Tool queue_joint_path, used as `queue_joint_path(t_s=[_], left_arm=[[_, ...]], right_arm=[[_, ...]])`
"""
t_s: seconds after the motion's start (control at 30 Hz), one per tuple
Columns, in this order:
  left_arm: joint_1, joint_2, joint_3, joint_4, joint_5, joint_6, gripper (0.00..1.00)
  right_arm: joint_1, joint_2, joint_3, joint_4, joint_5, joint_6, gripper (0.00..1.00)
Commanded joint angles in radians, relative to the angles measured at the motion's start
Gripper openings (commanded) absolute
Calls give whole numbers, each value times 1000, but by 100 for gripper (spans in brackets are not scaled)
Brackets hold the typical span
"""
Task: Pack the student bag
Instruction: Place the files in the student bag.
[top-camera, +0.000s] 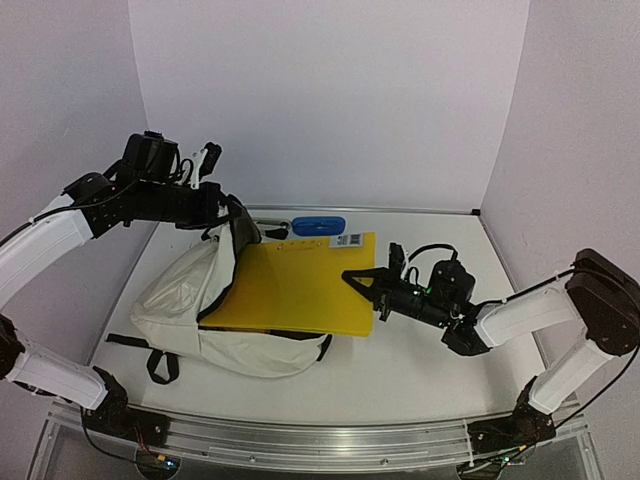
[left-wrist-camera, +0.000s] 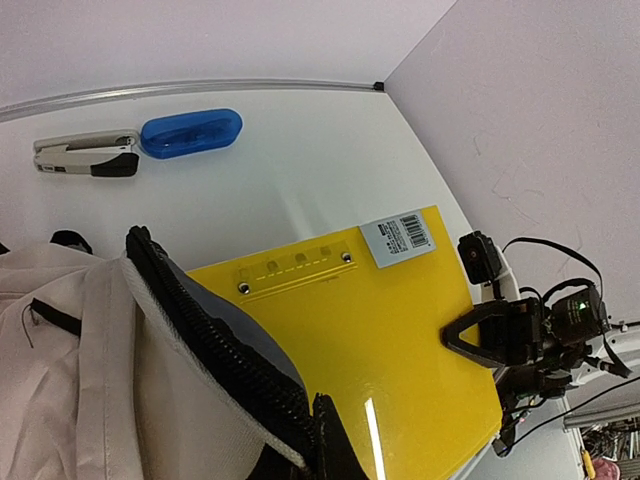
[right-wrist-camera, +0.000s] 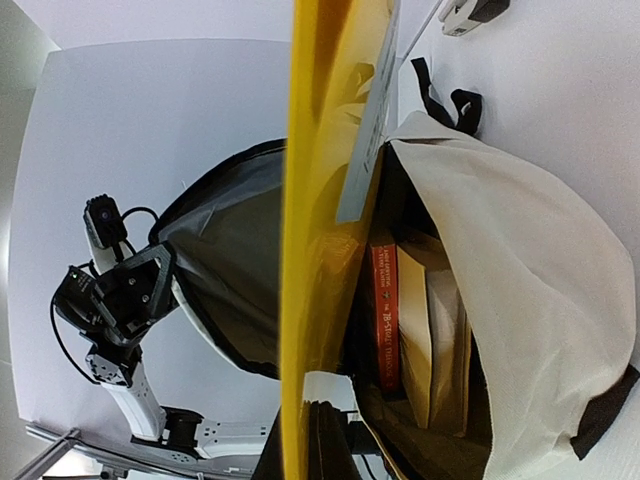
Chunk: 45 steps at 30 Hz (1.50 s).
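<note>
The student bag (top-camera: 215, 310) lies on its side at the left of the table, its mouth facing right. My left gripper (top-camera: 232, 214) is shut on the black zipper rim (left-wrist-camera: 210, 345) of the upper flap and holds it up; its fingers (left-wrist-camera: 335, 450) show at the bottom of the left wrist view. A yellow folder (top-camera: 300, 290) lies half inside the mouth. On the folder's right edge my right gripper (top-camera: 362, 283) is shut. The right wrist view has the folder (right-wrist-camera: 315, 250) edge-on, the left gripper to the left of it, and a red-spined book (right-wrist-camera: 385, 310) with other books inside the bag (right-wrist-camera: 500, 290).
A blue case (top-camera: 318, 225) and a white and black stapler (top-camera: 270, 228) lie behind the bag near the back wall; the left wrist view also has the case (left-wrist-camera: 190, 132) and the stapler (left-wrist-camera: 85, 157). White walls close in the table on three sides.
</note>
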Motion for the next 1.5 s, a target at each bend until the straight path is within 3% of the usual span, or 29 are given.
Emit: queue_joint_path(t_s=[0.0,0.4,0.5,0.63,0.9,1.17,1.47], left_arm=[[5,-19,38,141,59,-1,0],[11,-69,58,120,81,21,0],[11,-62,56,136,104,13,0],[13,-43,52,154,131,-3,0],[13,-22,39,185,173,-24,0],[13,12,47,205,199,-20,0],[13,95,81,226,351,22,0]], right_arm=[[41,-12,84,-46,91,-162,0],[55,-183,103,-374,276,-426,0],[54,-137,114,-338,254,-394,0],[58,-77,84,-163,228,-305,0],[88,8,102,4,311,-215,0],[125,139,193,22,259,-186,0],[151,305,382,-83,189,-201,0]])
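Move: The right fingers hold the yellow file by its right edge, its far end already in the student bag's mouth; the mouth's middle lies about 17 cm to this hand's left, 7 cm ahead and 13 cm below. The blue case is some 30 cm ahead and 5 cm left, 20 cm below, with the stapler 12 cm left of the case. From the left hand, gripping the raised flap, the mouth's middle is 5 cm right, level fore and aft, and 24 cm below. Holding the yellow file by its right edge, the right hand first works almost on the spot, dipping its fingertips some 15 degrees and easing about half of that back, then pushes left about 7 cm, gaining speed, drifting a little forward and down, to feed the file deeper into the student bag's mouth. The left hand keeps its pinch on the raised flap, holding the mouth open nearly still, and only late shifts about 3 cm to the right while turning slightly clockwise. ##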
